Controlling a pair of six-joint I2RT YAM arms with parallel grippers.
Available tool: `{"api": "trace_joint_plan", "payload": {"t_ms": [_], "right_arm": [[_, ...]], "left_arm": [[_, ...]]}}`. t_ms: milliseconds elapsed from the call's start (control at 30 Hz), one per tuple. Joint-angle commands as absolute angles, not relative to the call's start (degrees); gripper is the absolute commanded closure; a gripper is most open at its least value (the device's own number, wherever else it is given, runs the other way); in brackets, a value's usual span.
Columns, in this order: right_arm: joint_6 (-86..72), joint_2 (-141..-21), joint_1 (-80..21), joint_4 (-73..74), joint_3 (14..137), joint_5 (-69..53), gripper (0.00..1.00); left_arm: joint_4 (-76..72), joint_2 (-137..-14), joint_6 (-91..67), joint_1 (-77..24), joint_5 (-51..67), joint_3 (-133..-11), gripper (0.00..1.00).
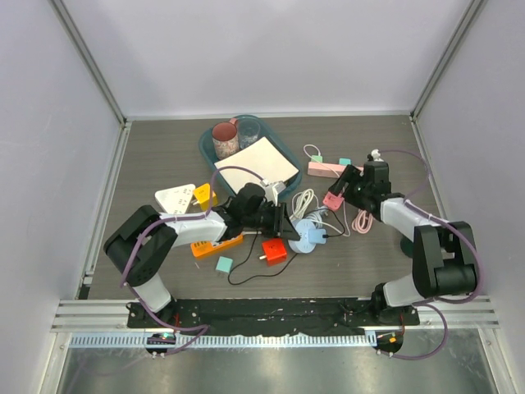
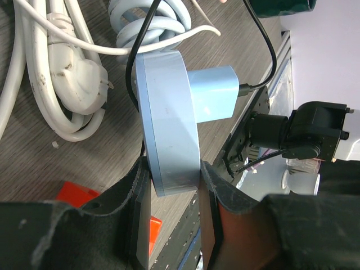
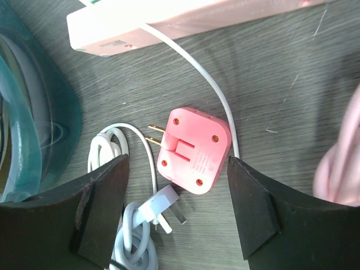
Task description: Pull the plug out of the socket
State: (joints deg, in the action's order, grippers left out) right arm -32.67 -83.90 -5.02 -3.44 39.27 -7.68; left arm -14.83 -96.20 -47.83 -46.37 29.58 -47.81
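The round light-blue socket (image 2: 169,129) is tilted with its face up, and my left gripper (image 2: 171,191) is shut on its rim. A light-blue charger block (image 2: 211,93) with a black cord sits plugged into its face. From above, the socket (image 1: 308,235) lies just right of the left gripper (image 1: 287,223). A pink plug (image 3: 194,149) with two gold prongs lies loose on the table, attached to nothing. My right gripper (image 3: 176,185) hovers over it, open, a finger on each side and not touching it. In the top view that plug (image 1: 333,199) is under the right gripper (image 1: 343,189).
A teal tray (image 1: 207,152) with a cup (image 1: 225,139) and paper sits at the back. A pink power strip (image 3: 185,17) lies beyond the plug, and a white cable with a plug (image 3: 163,202) lies beside it. An orange strip (image 1: 215,245) and a red cube (image 1: 274,251) lie near the left arm.
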Motion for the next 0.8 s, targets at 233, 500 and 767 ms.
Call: {"api": "trace_joint_plan", "payload": {"t_ms": [233,500,767], "right_arm": [[-27.5,-71.0,-5.0,18.5,50.7,-8.0,0.24],[-30.1,-59.2,-5.4,25.0,48.7,-18.2,0.27],[-32.3,-49.8,-5.8,28.1,40.0,-24.8,0.28]], "left_arm": [[-18.0,-94.5,-48.5,-46.7,31.0,-48.9,1.00],[-17.8,-95.0,-48.9,-46.8,30.0,-49.6,1.00],[-17.1,-96.5,-49.7,-46.8,29.5,-50.9,1.00]]}}
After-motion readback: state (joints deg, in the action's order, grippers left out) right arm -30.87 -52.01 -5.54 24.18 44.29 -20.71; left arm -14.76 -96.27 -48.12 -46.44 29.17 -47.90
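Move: Roughly 11 cm back and 4 cm left of the right hand, near fingertip height, is the light-blue plug with the black cable, still in the round blue socket, whose middle is about 10 cm back and 8 cm left. The pink plug lies just under the right fingers, and the pronged plug some 4 cm back and 3 cm left. From the left hand, the light-blue plug is about 7 cm right, 2 cm back and a little lower. Rising nearly straight off the freed pink plug at first, the right hand then swings back about 9 cm and slightly left while still climbing, to end some 14 cm higher, roughly above the light-blue plug. Its fingers stay open as it turns about 10 degrees counter-clockwise and tips slightly up. The left hand stays put, keeping its grip on the round socket's edge. ##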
